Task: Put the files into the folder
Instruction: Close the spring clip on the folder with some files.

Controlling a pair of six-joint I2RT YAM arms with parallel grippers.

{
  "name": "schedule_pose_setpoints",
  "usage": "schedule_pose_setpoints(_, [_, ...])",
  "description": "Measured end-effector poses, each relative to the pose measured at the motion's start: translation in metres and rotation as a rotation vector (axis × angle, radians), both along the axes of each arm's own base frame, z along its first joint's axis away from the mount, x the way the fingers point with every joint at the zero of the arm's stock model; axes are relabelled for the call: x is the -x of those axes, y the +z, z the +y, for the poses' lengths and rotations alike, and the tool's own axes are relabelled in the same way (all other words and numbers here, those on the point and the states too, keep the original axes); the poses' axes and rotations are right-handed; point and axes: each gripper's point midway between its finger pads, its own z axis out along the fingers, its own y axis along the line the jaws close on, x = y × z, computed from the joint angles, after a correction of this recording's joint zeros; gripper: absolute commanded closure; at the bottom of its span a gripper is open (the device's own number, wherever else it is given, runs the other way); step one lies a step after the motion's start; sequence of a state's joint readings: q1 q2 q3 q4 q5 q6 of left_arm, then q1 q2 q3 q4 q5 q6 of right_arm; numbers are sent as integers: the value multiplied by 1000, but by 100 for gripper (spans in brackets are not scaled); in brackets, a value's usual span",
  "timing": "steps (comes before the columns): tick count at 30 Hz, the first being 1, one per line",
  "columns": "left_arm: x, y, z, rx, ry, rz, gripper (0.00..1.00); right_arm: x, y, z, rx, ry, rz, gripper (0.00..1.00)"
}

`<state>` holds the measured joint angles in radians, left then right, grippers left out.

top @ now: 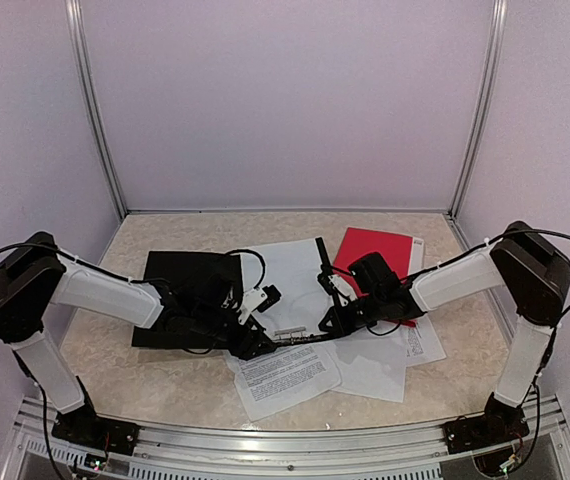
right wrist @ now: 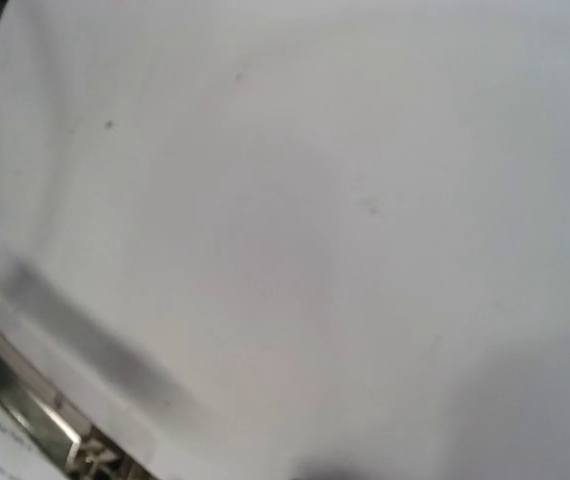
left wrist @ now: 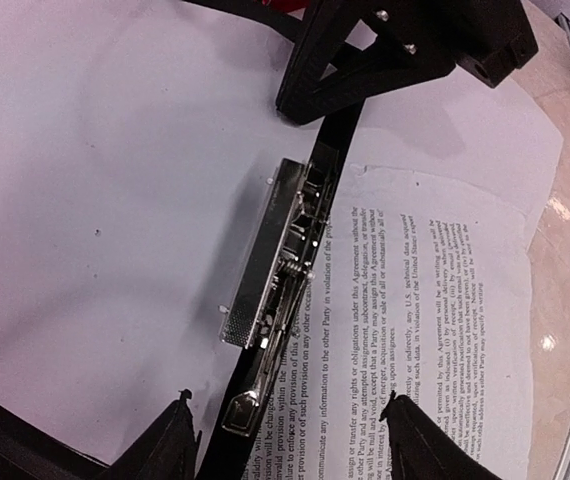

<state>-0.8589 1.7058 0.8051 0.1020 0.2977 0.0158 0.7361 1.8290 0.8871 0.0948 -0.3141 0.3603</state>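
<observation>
A black folder [top: 180, 285] lies open on the table, its metal clip [left wrist: 280, 250] running along the near edge of its right half. Loose files are spread around it: a blank sheet [top: 290, 265] beside the clip, a printed sheet [left wrist: 435, 330] on the near side, more sheets [top: 385, 365] to the right. My left gripper [left wrist: 295, 425] hangs open just above the clip's lever [left wrist: 240, 410], which lies between its fingertips untouched. My right gripper [top: 337, 318] sits low at the right end of the folder's near edge. Its own camera shows only blurred white paper [right wrist: 295, 220] up close and the clip's corner [right wrist: 75, 450], not its fingers.
A red cover or sheet [top: 377, 250] lies at the back right, partly over white paper. A thin black strip [top: 321, 258], the folder's right edge, lies flat beside the right gripper. Walls close in the table on three sides, and a metal rail [top: 295, 440] runs along the near edge.
</observation>
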Motion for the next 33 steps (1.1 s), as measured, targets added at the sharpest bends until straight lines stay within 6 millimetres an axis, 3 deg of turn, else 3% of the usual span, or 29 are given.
schedule_pose_setpoints(11, [4,2,2,-16,-118,-95,45,-1,-3,1,-6,3,3,100])
schedule_pose_setpoints(19, [-4,2,8,-22,-154,-136,50,-2,-3,1,-12,5,3,100])
schedule_pose_setpoints(33, [-7,-20,6,-53,-206,-113,69,-2,-3,1,-12,8,2,100])
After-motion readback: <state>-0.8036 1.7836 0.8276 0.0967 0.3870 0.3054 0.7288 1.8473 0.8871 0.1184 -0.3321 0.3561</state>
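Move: The spring clip's lever tab lies just under the left hand's open fingers, about 1 cm ahead, 2 cm to the right and 2 cm down; the clip's metal plate is some 5 cm right and 2 cm ahead. The white file in the folder centres about 16 cm ahead and 4 cm right, the printed sheet some 10 cm back and 4 cm right. From the right hand the tab is roughly 8 cm left and 3 cm back, about level. The left hand first turns about 10 degrees clockwise above the spring clip, its fingers lifting slightly towards level as it eases forward about a centimetre to line up with the spine, then sinks some 2 cm towards the lever tab while the fingers narrow from well open to about a third open, one on either side of the tab. The right hand stays in place with its shut fingertips resting on the file's edge beside the far end of the clip. ##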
